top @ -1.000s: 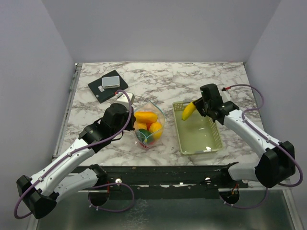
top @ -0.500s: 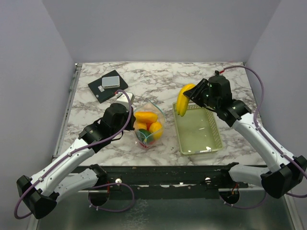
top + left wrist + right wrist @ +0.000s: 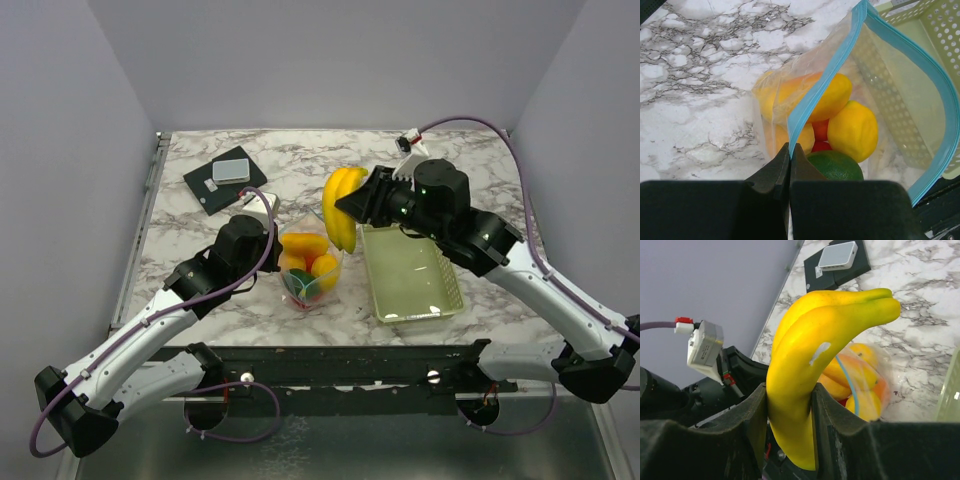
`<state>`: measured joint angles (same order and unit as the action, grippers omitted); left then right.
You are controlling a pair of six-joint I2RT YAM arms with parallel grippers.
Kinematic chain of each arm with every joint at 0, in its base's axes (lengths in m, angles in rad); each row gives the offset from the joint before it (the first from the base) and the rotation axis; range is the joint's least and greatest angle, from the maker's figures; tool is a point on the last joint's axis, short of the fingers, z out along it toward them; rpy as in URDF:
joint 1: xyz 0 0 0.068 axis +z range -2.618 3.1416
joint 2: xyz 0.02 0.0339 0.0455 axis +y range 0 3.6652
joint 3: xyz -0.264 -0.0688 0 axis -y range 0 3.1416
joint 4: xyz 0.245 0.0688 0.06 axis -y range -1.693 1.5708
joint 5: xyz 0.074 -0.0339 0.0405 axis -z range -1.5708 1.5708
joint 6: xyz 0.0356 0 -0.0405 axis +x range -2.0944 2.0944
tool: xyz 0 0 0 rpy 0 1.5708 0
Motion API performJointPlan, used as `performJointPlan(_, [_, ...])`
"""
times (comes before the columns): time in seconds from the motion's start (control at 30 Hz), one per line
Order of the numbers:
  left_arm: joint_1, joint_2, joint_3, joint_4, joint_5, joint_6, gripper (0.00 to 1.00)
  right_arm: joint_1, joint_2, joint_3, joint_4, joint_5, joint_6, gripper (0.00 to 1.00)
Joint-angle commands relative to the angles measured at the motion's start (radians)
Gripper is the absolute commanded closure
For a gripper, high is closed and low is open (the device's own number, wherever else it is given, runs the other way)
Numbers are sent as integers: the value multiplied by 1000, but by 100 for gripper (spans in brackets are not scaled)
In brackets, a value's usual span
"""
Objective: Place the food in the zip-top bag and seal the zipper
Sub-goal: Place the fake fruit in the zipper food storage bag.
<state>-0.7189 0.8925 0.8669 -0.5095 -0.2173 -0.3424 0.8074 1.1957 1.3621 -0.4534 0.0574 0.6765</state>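
Note:
The clear zip-top bag (image 3: 311,262) stands open on the marble table, its light blue zipper (image 3: 826,82) curving round the mouth. Inside lie yellow and orange fruits (image 3: 853,130), a red piece and a green lime (image 3: 836,166). My left gripper (image 3: 789,150) is shut on the bag's blue rim at the middle of its left side. My right gripper (image 3: 788,405) is shut on a yellow banana bunch (image 3: 341,206) and holds it in the air just right of and above the bag's mouth. In the right wrist view the banana (image 3: 810,355) hangs in front of the bag (image 3: 860,375).
A pale green mesh basket (image 3: 412,275) sits right of the bag and shows nothing inside. A black pad with a small grey box (image 3: 231,168) lies at the back left. Grey walls close in the table on three sides.
My right arm has lifted the banana out of the basket and carried it left, up to the bag's mouth. The left arm and bag have not moved.

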Motion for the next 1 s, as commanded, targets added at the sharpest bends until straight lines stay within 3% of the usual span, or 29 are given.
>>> performJointPlan(0.0, [7,-7,-20,20,22,6,100,58,54,43,17,60,-87,99])
performJointPlan(0.47, [7,-9,-20,23,29,9,100,251,206,98,1,261,-193,99])
performJointPlan(0.97, [7,-13,-22,25,33,8,100,362,226,-22,111,400,-226,99])
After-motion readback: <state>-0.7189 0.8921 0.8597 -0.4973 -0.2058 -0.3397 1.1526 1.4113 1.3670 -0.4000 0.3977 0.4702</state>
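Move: The bananas already sit in the right fingers; the bag's middle lies about 10 cm to that hand's left, 5 cm nearer the base and some 18 cm below. The left fingers pinching the bag's rim are roughly 17 cm left, 5 cm back and 14 cm lower. The basket's middle stands about 14 cm to the right, 3 cm back and 23 cm down. From the left hand, the bag's middle is 7 cm to the right, level ahead, 5 cm below. Leftward and down, then easing back towards the base, the right hand carries the bananas about 8 cm left, 7 cm lower and 3 to 4 cm back, to over the open mouth of the bag. The wrist rolls some 20 degrees, left side dipping, with the grip kept. The left hand stays put, still pinching the rim. ##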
